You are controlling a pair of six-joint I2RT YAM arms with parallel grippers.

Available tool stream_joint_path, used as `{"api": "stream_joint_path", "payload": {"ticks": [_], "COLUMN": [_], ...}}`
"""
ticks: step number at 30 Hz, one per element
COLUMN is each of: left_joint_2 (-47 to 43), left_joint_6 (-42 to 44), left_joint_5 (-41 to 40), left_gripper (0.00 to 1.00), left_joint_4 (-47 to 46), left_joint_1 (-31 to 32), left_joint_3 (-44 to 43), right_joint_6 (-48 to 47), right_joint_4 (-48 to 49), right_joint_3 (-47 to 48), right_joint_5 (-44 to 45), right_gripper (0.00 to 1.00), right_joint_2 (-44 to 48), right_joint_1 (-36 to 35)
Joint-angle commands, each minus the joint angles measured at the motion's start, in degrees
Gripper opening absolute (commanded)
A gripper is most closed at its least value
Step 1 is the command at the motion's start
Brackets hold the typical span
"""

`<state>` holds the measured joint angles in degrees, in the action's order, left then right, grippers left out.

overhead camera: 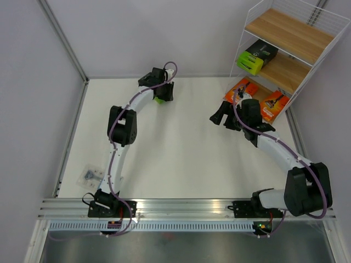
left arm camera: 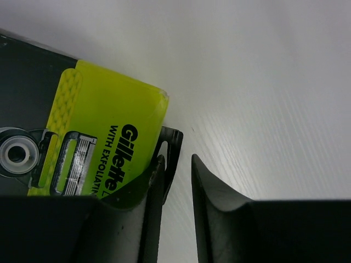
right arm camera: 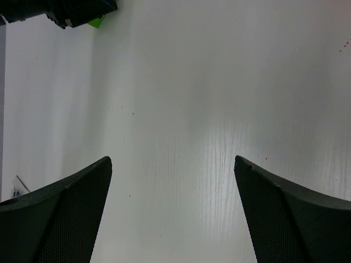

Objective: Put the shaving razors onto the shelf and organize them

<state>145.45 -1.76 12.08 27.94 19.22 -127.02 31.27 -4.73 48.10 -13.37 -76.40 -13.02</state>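
A black razor box with a lime-green end [left arm camera: 104, 131] lies on the white table at the far middle; only a green sliver of it [overhead camera: 159, 99] shows under my left gripper [overhead camera: 163, 93]. In the left wrist view the left gripper [left arm camera: 176, 157] has its jaws close together. Its left finger [left arm camera: 148, 208] overlaps the box's corner, and the black hang tab [left arm camera: 173, 143] pokes into the gap without touching the right finger. The shelf [overhead camera: 290, 35] stands at the far right. It holds another black-and-lime box [overhead camera: 256, 56] and two orange cards [overhead camera: 244, 87] [overhead camera: 274, 103]. My right gripper [overhead camera: 220, 118] [right arm camera: 173, 159] hangs open over bare table.
A small clear bag of parts [overhead camera: 90, 175] lies at the table's left edge. Grey walls close in the left and back sides. A metal rail [overhead camera: 186, 207] runs along the near edge by the arm bases. In the right wrist view, the left arm [right arm camera: 66, 11] shows at the top left.
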Motion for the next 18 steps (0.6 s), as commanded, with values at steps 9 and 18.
{"api": "stream_joint_path", "payload": {"ticks": [9, 18], "left_joint_2": [-13.34, -31.42], "left_joint_6": [-1.31, -8.78], "left_joint_5": [0.23, -0.82], "left_gripper": [0.02, 0.02], "left_joint_4": [1.59, -7.98], "left_joint_1": [6.26, 16.36], "left_joint_3": [14.42, 39.64], "right_joint_6": [0.55, 6.70], "right_joint_4": [-3.96, -15.47], "right_joint_3": [-3.79, -8.27], "right_joint_5": [5.45, 11.52], "right_gripper": [0.98, 0.98], "right_joint_2": [14.51, 24.70], "right_joint_1": [-0.17, -0.08]}}
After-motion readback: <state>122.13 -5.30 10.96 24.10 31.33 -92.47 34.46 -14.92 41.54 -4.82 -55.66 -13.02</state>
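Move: The black-and-green razor box has its middle about 4 cm ahead and 9 cm to the left of the left hand, roughly level with it. Its black hanging tab is only about 1 cm to that hand's left, at the fingers. The table's back edge is some 11 cm ahead, with nothing else near. From the right hand, the razor box is about 25 cm ahead, 29 cm left and 11 cm lower. Left fingers shut on the tab, dragging the box some 16 cm back, slightly right; right hand backs off. ##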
